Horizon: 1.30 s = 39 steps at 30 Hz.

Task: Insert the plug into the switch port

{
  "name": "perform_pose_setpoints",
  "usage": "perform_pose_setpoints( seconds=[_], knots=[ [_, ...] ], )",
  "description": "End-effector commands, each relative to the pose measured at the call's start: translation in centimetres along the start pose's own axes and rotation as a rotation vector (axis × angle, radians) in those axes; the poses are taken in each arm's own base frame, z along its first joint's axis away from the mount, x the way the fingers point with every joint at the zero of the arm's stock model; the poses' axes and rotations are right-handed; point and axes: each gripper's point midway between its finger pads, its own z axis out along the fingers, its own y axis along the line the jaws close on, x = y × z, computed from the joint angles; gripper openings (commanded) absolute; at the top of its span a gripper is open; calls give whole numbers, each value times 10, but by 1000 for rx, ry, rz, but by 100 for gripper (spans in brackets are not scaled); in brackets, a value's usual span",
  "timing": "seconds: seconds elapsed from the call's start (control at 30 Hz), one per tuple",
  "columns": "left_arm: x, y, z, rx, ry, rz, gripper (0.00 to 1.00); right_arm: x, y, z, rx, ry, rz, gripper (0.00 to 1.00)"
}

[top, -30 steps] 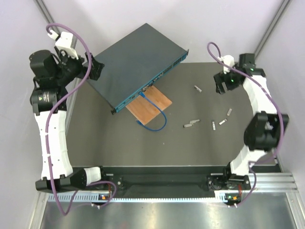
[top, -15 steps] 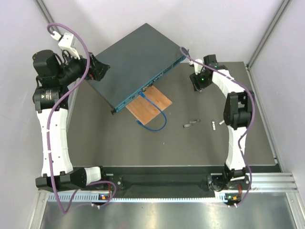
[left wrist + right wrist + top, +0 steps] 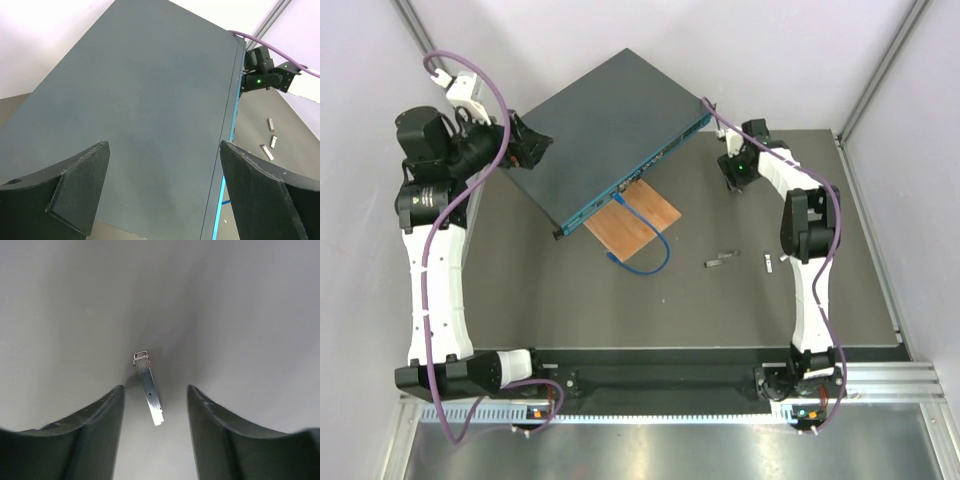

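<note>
The switch [image 3: 610, 125] is a flat dark teal box lying at an angle at the back of the table, with its port face [image 3: 638, 175] turned towards the front right. My left gripper [image 3: 527, 150] is open at the switch's left corner, and in the left wrist view the fingers [image 3: 75, 190] straddle its top [image 3: 150, 100]. My right gripper [image 3: 736, 176] is open and low over the mat by the switch's right corner. In the right wrist view a small silver plug [image 3: 148, 387] lies on the mat between the open fingers [image 3: 95, 430], untouched.
A thin wooden board [image 3: 638, 222] lies in front of the port face. A blue cable [image 3: 648, 250] runs from a port and loops over it. Several more silver plugs [image 3: 720, 262] [image 3: 769, 263] lie on the dark mat [image 3: 620, 310] to the right.
My right arm has swung left from the far right side to the switch's right corner and come down over a plug. My left gripper has shifted slightly towards the switch.
</note>
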Motion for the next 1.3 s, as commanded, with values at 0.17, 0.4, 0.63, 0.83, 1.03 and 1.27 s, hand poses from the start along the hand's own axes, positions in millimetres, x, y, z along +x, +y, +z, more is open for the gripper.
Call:
perform_pose_setpoints(
  seconds=[0.17, 0.4, 0.63, 0.83, 1.03, 1.27],
  knots=[
    [-15, 0, 7, 10, -58, 24, 94, 3, 8, 8, -13, 0, -2, 40],
    [-20, 1, 11, 15, -72, 29, 93, 5, -1, -13, 11, -14, -5, 0],
    [-17, -2, 18, 48, -66, -7, 92, -36, -29, -82, -25, -196, 73, 0],
    [-15, -1, 24, 64, -60, -31, 92, -88, -23, -138, -114, -370, 109, 0],
    [-17, -17, 25, 125, -69, 14, 93, -108, -13, -189, -223, -498, 244, 0],
    [7, -93, 54, 388, -6, 54, 93, -105, -2, -324, -527, -753, 479, 0]
  ],
)
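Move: Just under the right hand's half-open fingers, about 1 cm below, lies the plug. The switch's nearest corner stands about 14 cm ahead of this hand, 8 cm left and 7 cm up. Two loose plugs lie roughly 20 cm back and 6 cm left, and the wooden board about 10 cm back and 28 cm left, both 2 cm down. From the left hand, the plug is some 42 cm right, 20 cm ahead and 41 cm down. Sinking barely 1 cm, the right hand shuts its fingers on the plug, pinching it near its middle, draws back a little to the right, then lifts quickly by about 24 cm, ending some 6 cm farther back. The wrist rolls some 40 degrees, left side up, swinging the fingers from downward round to the left. The open left hand eases forward, then swings about 6 cm right over the switch, turning clockwise. ##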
